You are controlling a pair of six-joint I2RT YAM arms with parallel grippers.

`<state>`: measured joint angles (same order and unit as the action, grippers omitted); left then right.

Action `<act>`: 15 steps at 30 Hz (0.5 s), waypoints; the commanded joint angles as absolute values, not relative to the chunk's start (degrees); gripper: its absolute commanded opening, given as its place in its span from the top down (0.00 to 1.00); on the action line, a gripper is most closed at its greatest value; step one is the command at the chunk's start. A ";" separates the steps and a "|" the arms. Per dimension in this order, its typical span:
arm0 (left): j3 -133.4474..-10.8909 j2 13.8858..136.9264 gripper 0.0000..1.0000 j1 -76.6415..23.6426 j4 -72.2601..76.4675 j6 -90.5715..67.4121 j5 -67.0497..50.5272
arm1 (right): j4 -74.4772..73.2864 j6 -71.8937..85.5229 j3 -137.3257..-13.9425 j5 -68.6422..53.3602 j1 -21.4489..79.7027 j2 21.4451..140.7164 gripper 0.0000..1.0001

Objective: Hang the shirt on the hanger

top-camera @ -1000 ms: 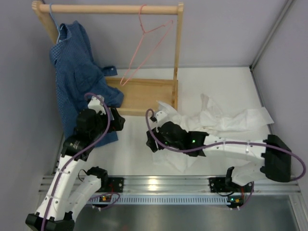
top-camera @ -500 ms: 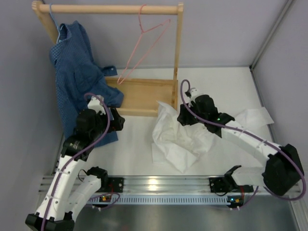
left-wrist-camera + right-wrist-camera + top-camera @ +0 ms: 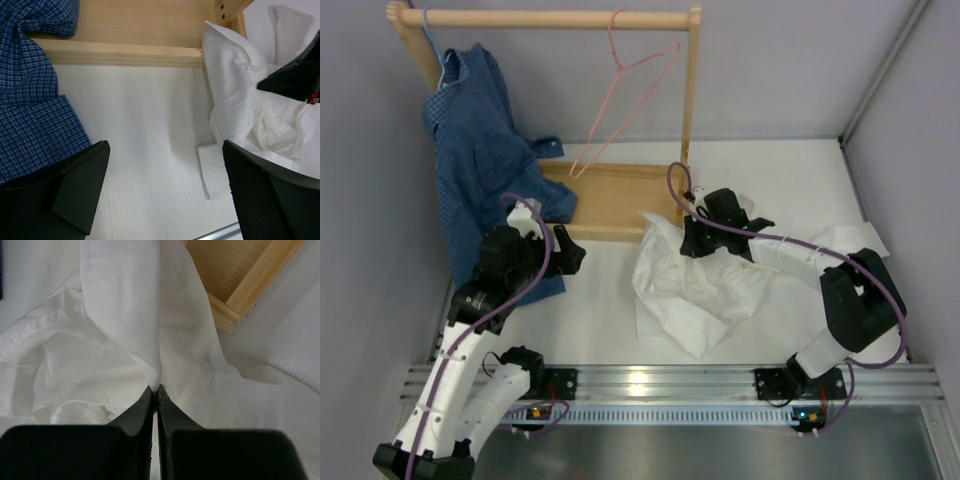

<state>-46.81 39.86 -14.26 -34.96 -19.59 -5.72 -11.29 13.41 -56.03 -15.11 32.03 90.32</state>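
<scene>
The white shirt [image 3: 695, 290] lies crumpled on the table right of centre; it also shows in the left wrist view [image 3: 250, 100] and the right wrist view [image 3: 125, 315]. My right gripper [image 3: 692, 238] is shut on a fold of the shirt [image 3: 156, 386] and holds it up beside the rack's right post. The pink wire hanger [image 3: 620, 100] hangs tilted from the wooden rail [image 3: 550, 18], above and left of that gripper. My left gripper [image 3: 568, 255] is open and empty over bare table [image 3: 165, 180], left of the shirt.
A blue checked shirt [image 3: 485, 150] hangs from a pale blue hanger at the rail's left end and drapes onto the table [image 3: 35, 115]. The wooden rack's base [image 3: 615, 200] and right post [image 3: 688, 120] stand just behind the shirt. Grey walls close in on both sides.
My right gripper has swung from the shirt's left edge back and right towards the rack's post, dragging the shirt into a bunched heap. My left arm has edged slightly right.
</scene>
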 commanded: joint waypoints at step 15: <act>-62.14 51.32 0.02 -64.66 -28.20 -33.65 26.57 | -2.81 36.82 -62.66 8.07 56.14 76.64 1.00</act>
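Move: The white shirt edge already pinched by the right fingers lies about 28 cm to the left gripper's right, 8 cm ahead and some 14 cm lower. From the right hand, the open left gripper it is taken towards is 28 cm left, 8 cm back and 13 cm up. The rack's front corner stands about 6 cm ahead of the right fingers, roughly level left-right, 4 cm below; the shirt's loose part spreads some 10 cm back, straight behind, 7 cm lower. Keep the right fingers shut on the white shirt and lift it about 11 cm while carrying it left and back, towards the left gripper. Swing the wide-open left gripper about 16 cm to the right to meet it, rising first and then drawing back, turning clockwise nearly 30 degrees; don't close it yet. ##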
